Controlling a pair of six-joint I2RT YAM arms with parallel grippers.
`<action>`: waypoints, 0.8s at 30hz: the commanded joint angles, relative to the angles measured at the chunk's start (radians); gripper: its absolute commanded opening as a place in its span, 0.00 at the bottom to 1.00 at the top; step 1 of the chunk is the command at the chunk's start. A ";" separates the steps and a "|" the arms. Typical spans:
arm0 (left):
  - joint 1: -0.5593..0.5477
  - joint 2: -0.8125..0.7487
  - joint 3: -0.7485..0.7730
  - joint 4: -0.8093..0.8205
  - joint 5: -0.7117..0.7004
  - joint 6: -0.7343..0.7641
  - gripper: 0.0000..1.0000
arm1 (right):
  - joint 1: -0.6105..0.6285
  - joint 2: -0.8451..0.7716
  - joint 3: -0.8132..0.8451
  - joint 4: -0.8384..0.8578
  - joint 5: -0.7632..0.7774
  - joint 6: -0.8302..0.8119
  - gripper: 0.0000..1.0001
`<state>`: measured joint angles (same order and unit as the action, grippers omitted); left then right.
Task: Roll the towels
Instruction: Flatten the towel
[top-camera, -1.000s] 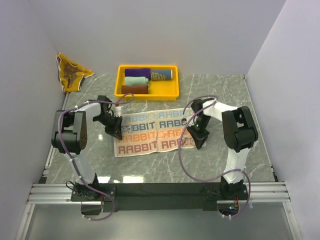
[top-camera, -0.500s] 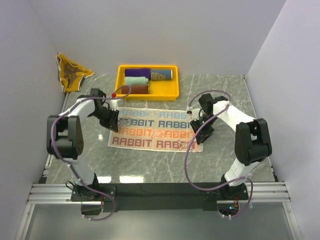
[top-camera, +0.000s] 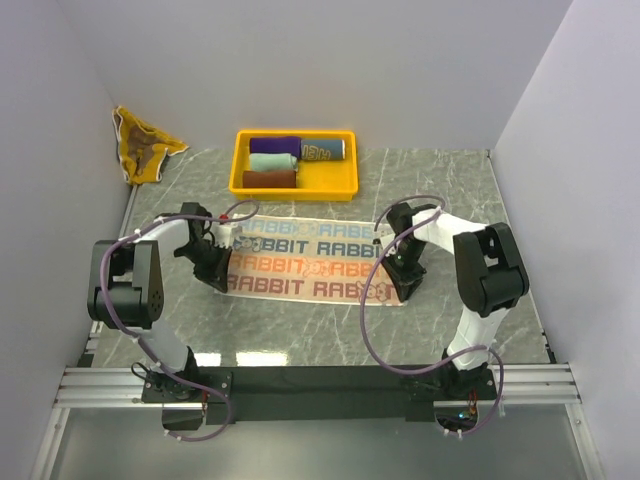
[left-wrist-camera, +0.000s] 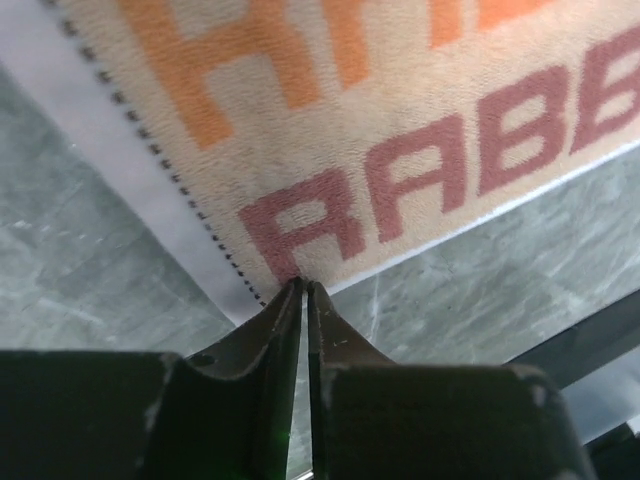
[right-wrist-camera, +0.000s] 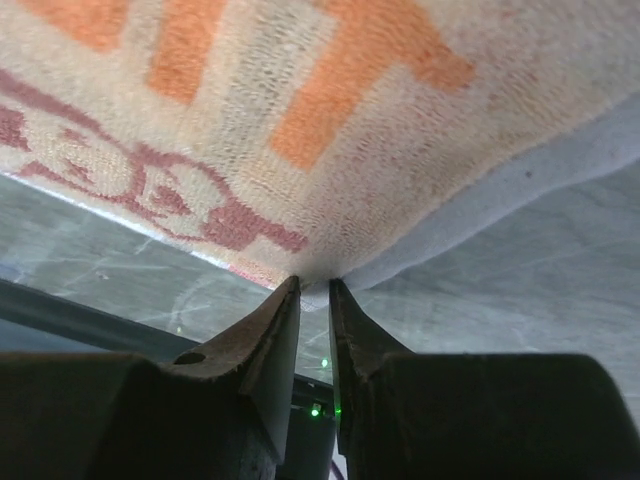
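Note:
A cream towel (top-camera: 310, 262) with rows of RABBIT lettering lies spread flat in the middle of the table. My left gripper (top-camera: 216, 281) sits at its near-left corner, and in the left wrist view the jaws (left-wrist-camera: 303, 285) are pinched together on that corner of the towel (left-wrist-camera: 380, 130). My right gripper (top-camera: 406, 291) is at the near-right corner. Its tips (right-wrist-camera: 313, 283) are slightly open around a bunched bit of the towel's (right-wrist-camera: 300, 130) edge, raised a little off the table. A brown-and-yellow towel (top-camera: 146, 146) lies crumpled at the back left.
A yellow tray (top-camera: 345, 182) stands at the back centre, holding rolled towels: purple (top-camera: 275, 145), blue-grey (top-camera: 323, 149), mint (top-camera: 272, 160) and maroon (top-camera: 270, 179). White walls close in the left, right and back sides. Purple cables loop beside both arms.
The towel has been pulled out wider and flatter. Both grippers went toward the towel's far side, then came back to its near corners, where the left one closed.

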<state>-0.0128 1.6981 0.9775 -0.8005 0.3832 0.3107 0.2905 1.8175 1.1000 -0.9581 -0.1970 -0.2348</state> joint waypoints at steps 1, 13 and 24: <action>0.010 0.002 -0.019 0.066 -0.121 -0.022 0.14 | 0.006 0.034 -0.014 0.073 0.163 0.025 0.26; 0.037 -0.118 -0.112 0.006 -0.133 0.033 0.11 | 0.013 -0.050 -0.066 0.061 0.294 -0.030 0.24; 0.066 -0.255 0.083 -0.128 0.065 0.145 0.41 | 0.013 -0.162 0.130 -0.054 0.009 -0.087 0.59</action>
<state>0.0311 1.5253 0.9298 -0.8978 0.3527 0.3916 0.3191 1.7599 1.1286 -0.9863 -0.0994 -0.2817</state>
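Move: Both hands are down at the towel's near corners. The left has its corner about 1 cm to its left and 1 cm back, the right has its own right under the fingertips, both about 1 cm down. The towel's middle is some 7 cm ahead and 20 cm right of the left hand. From the left hand the brown roll lies about 25 cm ahead, 11 cm right; from the right hand the yellow bin is roughly 30 cm ahead, 22 cm left. Both hands drag on the near corners, about 2 cm outward, left also 3 cm back, then lift, opening. ##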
